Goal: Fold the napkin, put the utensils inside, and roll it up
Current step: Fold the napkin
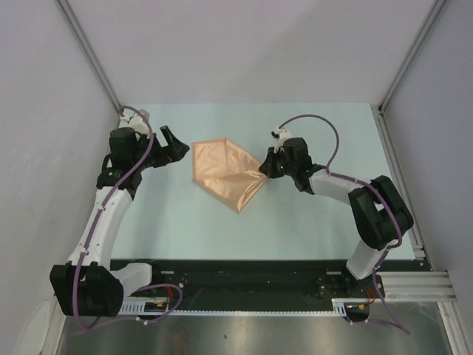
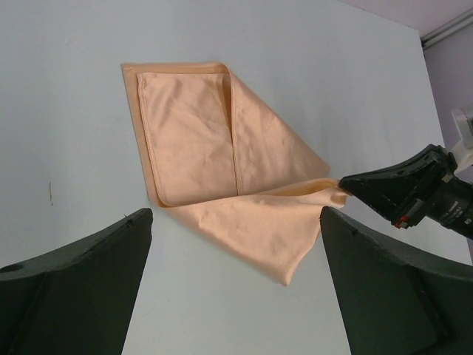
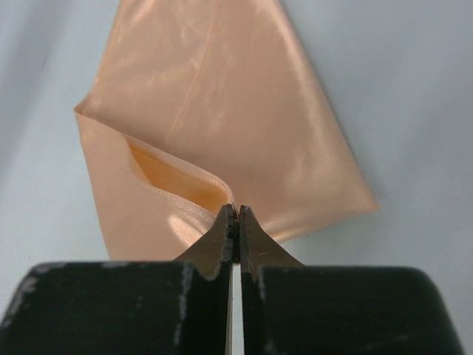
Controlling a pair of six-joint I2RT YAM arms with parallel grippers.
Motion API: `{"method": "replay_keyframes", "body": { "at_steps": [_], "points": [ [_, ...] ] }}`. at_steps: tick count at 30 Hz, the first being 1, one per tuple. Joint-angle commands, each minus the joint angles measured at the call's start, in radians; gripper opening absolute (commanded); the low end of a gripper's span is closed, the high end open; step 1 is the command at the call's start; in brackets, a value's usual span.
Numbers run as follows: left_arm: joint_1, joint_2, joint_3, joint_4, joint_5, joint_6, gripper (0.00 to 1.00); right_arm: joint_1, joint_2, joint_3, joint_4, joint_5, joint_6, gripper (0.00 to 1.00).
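Observation:
The peach-orange napkin lies partly folded on the pale table, one layer doubled over the other. My right gripper is shut on the napkin's right corner and holds that corner pinched and drawn to a point. In the right wrist view the jaws meet tightly on the hem of the shiny napkin. My left gripper stands open just left of the cloth, touching nothing. Its view looks across the napkin to the right gripper at the far corner. The utensils are out of view.
Grey walls with slanted aluminium rails close in the left and right sides. A metal rail runs along the table's right edge. The black base strip crosses the near edge between the two arm bases.

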Motion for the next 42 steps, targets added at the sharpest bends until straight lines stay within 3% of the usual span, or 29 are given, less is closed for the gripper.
{"method": "replay_keyframes", "body": {
  "at_steps": [1, 14, 15, 16, 19, 23, 28, 42],
  "points": [
    [0.008, -0.015, -0.005, 0.031, 0.013, -0.009, 1.00, -0.025, 0.052, 0.005, 0.044, -0.013, 0.000, 0.00],
    [0.008, -0.009, -0.006, 0.031, 0.011, -0.009, 1.00, -0.061, 0.122, 0.041, 0.044, -0.016, -0.001, 0.02],
    [0.008, -0.009, -0.006, 0.031, 0.013, -0.009, 1.00, -0.068, 0.120, 0.050, 0.034, -0.021, -0.003, 0.07],
    [0.008, -0.009, -0.006, 0.033, 0.011, -0.009, 1.00, -0.074, 0.117, 0.070, 0.022, -0.025, -0.007, 0.26],
    [0.008, -0.008, -0.006, 0.031, 0.011, -0.009, 1.00, -0.091, 0.097, 0.085, -0.025, -0.019, -0.032, 0.52],
    [0.008, -0.009, -0.006, 0.033, 0.014, -0.009, 1.00, -0.114, 0.050, 0.091, -0.061, -0.032, -0.073, 0.69],
    [0.008, -0.006, -0.008, 0.034, 0.020, -0.014, 1.00, -0.123, 0.092, 0.143, -0.151, -0.113, -0.153, 0.74],
    [0.008, 0.002, -0.009, 0.039, 0.027, -0.015, 1.00, -0.152, 0.318, 0.330, -0.188, -0.300, -0.258, 0.77]
  ]
}}
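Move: The right gripper, shut, holds the raised edge of the napkin's near flap. The place to lay it is beside the napkin's right corner, about 3 cm ahead, 4 cm right and 6 cm below. The napkin's near tip lies some 11 cm back and 7 cm left of the hand, its far corner roughly 13 cm ahead and 12 cm left, both 6 cm below. From the idle left hand the right corner is about 31 cm right, 5 cm ahead, 19 cm below. Lower the right gripper about 5 cm with a slight drift to the right, setting the held flap edge down by the napkin's right corner, then open the fingers wide to let go. Ease forward some 3 cm and right while lifting a little, then sink again with the fingers still open, swinging about 10 degrees counter-clockwise, so the fingertips come down about the napkin's right edge. ##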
